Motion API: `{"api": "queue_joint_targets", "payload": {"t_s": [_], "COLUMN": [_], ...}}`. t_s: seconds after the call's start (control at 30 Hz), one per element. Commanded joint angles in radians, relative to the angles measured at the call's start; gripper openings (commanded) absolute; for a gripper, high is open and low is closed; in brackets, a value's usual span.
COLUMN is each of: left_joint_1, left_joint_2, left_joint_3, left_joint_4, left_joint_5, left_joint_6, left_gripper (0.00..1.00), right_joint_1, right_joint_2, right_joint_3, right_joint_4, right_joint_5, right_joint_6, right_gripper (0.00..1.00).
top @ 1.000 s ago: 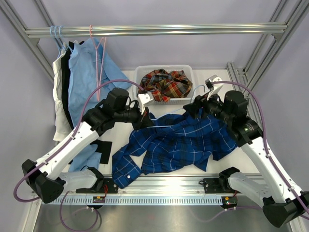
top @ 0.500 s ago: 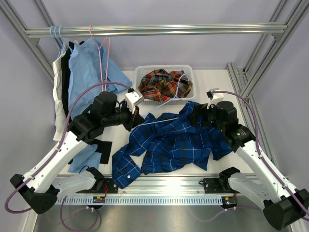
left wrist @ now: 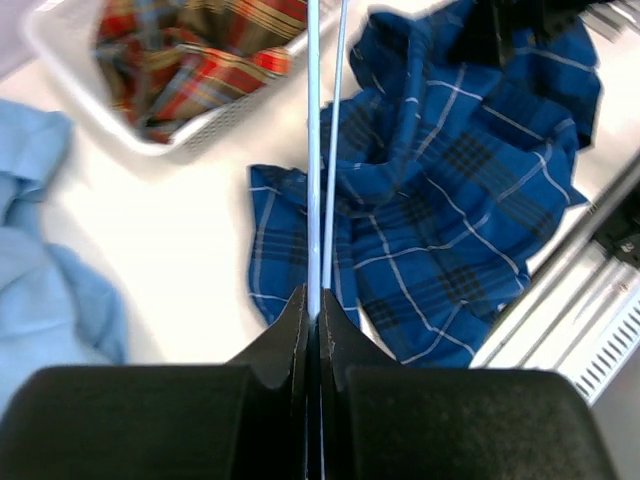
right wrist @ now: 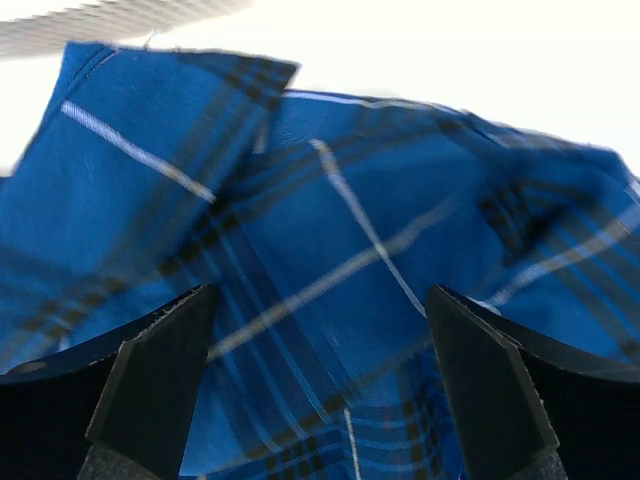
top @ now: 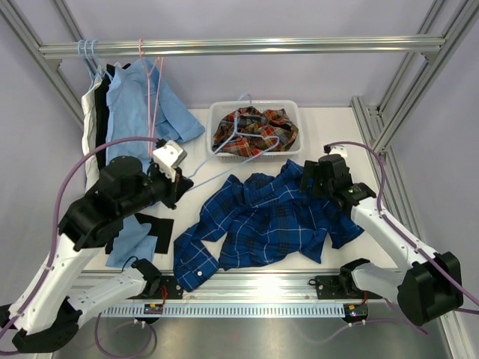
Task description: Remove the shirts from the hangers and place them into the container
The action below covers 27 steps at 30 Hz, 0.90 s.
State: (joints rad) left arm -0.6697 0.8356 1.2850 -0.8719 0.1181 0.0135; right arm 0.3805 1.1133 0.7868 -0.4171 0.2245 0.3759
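A pale blue hanger (top: 238,133) sticks out from my left gripper (top: 182,182), its hook end over the container (top: 293,109). In the left wrist view the left gripper (left wrist: 313,305) is shut on the hanger (left wrist: 313,150). The dark blue checked shirt (top: 273,217) lies crumpled on the table, off the hanger. My right gripper (top: 305,179) hovers at the shirt's upper right edge. It stands open (right wrist: 320,340) just above the blue cloth (right wrist: 330,220), holding nothing. A red plaid shirt (top: 254,131) fills the container.
Light blue, black and white shirts (top: 131,112) hang at the back left from a metal rail (top: 239,47), with a pink hanger (top: 155,82) among them. Black patches (top: 156,228) lie on the table by the left arm. Frame posts stand at the right.
My left arm has drawn back to the left, pulling the blue hanger out of the checked shirt. The right gripper opened wider and moved down towards the shirt.
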Motion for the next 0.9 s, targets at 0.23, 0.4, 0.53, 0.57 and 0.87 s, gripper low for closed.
{"api": "queue_joint_targets", "payload": {"t_s": [0.23, 0.4, 0.53, 0.57, 0.87], "left_joint_1": [0.001, 0.001, 0.001, 0.002, 0.034], "left_joint_2": [-0.046, -0.012, 0.019, 0.028, 0.115], "left_joint_3": [0.071, 0.073, 0.074, 0.074, 0.097], "left_joint_4": [0.022, 0.112, 0.207, 0.227, 0.367], "left_joint_5": [-0.388, -0.601, -0.716, -0.747, -0.87], "left_joint_6": [-0.132, -0.165, -0.178, -0.178, -0.182], "left_gripper": [0.0, 0.0, 0.0, 0.0, 0.0], "right_joint_1": [-0.012, -0.012, -0.014, -0.014, -0.014], "right_joint_2": [-0.089, -0.153, -0.184, -0.196, -0.265], "right_joint_3": [0.097, 0.134, 0.135, 0.135, 0.088], "right_joint_4": [-0.048, -0.029, -0.025, -0.023, -0.012], "right_joint_5": [0.055, -0.004, -0.053, -0.059, -0.102], "right_joint_6": [0.002, -0.049, -0.052, -0.052, -0.081], "right_gripper": [0.96, 0.97, 0.97, 0.98, 0.99]}}
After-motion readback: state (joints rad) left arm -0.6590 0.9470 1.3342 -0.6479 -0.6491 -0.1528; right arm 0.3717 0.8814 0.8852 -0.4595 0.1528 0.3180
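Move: The rod spot for the emptied light-blue hanger, just right of the pink hanger, lies about 30 cm ahead of the left hand, 10 cm left and 15 cm higher. The pink hanger's middle is roughly 30 cm ahead and 12 left, 3 cm above; the container 32 ahead, 17 right and some 28 below. From the right hand, the blue plaid shirt's middle is about 8 cm back, 16 left and 9 below, the container 20 ahead, 22 left and 8 below. The light-blue hanger, still pinched near one end in the left fingers, is swung towards the rod: the hand goes left and upward first, then mainly forward, about 13 cm in all, turning some 45 degrees counter-clockwise and tipping up a little. The right hand, fingers staying wide open, dips slightly and then rises about 10 cm above the plaid shirt, its fingers tilting up. ##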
